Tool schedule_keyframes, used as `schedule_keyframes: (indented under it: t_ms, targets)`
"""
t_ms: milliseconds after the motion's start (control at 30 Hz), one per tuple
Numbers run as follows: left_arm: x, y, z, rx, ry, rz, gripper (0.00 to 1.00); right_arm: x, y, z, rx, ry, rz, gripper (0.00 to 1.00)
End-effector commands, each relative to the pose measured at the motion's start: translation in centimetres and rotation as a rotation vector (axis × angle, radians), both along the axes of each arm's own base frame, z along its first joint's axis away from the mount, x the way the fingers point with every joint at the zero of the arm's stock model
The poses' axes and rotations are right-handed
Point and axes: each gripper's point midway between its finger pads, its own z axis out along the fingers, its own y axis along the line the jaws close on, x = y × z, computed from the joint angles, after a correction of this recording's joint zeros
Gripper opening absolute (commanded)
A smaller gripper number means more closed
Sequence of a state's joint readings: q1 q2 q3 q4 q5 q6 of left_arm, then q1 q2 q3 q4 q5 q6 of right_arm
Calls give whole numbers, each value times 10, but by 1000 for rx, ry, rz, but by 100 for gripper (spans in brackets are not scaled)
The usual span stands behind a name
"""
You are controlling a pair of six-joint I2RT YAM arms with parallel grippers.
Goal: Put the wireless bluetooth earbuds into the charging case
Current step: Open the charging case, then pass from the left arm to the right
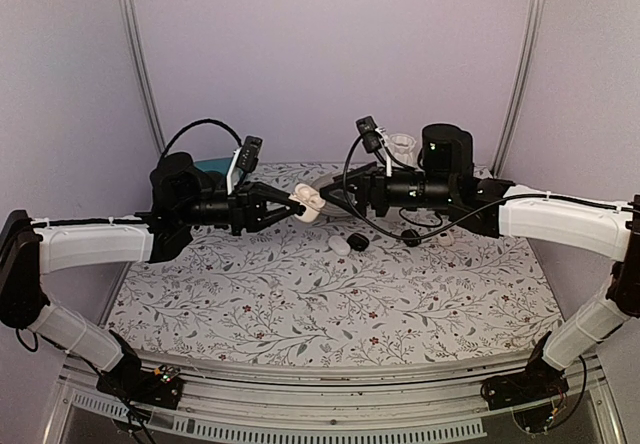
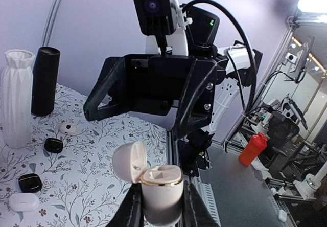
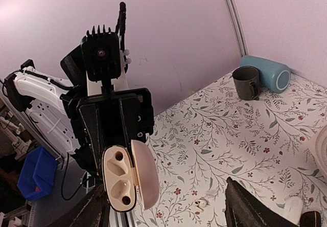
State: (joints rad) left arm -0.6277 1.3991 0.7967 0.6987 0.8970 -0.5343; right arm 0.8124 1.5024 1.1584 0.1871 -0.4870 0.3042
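The charging case (image 2: pixel 161 188) is white with a gold rim, and my left gripper (image 2: pixel 162 199) is shut on its body, holding it above the table. Its lid (image 2: pixel 129 161) is flipped open. In the right wrist view the charging case (image 3: pixel 120 178) faces me and both of its wells are empty. One small white earbud (image 3: pixel 201 204) lies on the floral table below it. My right gripper (image 3: pixel 166 196) is open with nothing between its fingers and points at the case from a short distance. From above, the left gripper (image 1: pixel 300 204) and the right gripper (image 1: pixel 352 192) face each other over the back of the table.
A white oval pod (image 1: pixel 341 246) and two black pods (image 1: pixel 358 241) (image 1: pixel 410 236) lie mid-table. A white vase (image 2: pixel 15 104) and a black cylinder (image 2: pixel 43 81) stand at the back. A dark mug (image 3: pixel 246 82) and a teal speaker (image 3: pixel 265 73) sit at the back left.
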Motion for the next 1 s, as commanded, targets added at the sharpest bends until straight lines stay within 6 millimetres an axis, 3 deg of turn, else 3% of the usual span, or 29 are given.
schedule_keyframes:
  t_ms: [0,200,267,533,833,967]
  targets:
    - [-7,-2,9,-26,-51,-35,0,-13,6,20,46,14,89,72]
    - [-9,-2,10,-29,-57,-46,0,-19,13,10,49,77,149,58]
    - [-9,-2,11,-30,-59,-49,0,-20,15,24,75,67,165,55]
    - [-13,-2,13,-38,-71,-65,0,-23,21,21,85,118,205,42]
    - [-14,-1,15,-43,-83,-63,0,-26,23,16,85,153,232,40]
    - [-15,-1,15,-44,-85,-65,0,-27,24,17,87,159,235,33]
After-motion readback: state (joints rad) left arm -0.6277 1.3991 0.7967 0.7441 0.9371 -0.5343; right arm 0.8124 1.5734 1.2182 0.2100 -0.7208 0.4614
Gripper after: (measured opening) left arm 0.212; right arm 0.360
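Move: To the right hand's left, about 5 cm off, is the open charging case, some 3 cm nearer the base and at about the same height; the left fingers still grip it, its middle roughly 1 cm to the right of the left hand point. Far below, on the table about 29 cm under the right hand, a white box lies some 13 cm ahead and straight in line, and a black box about 14 cm ahead and 5 cm right. Drawing back about 2.5 cm while closing in some 2 cm leftward, the right hand lines up with the open case, turning roughly 10 degrees counter-clockwise and rolling so its forward side dips. Its fingers narrow from wide to a bit over a third open, tips coming close on either side of lid and body; contact can't be made out. The left hand keeps its grip on the case, almost still. ##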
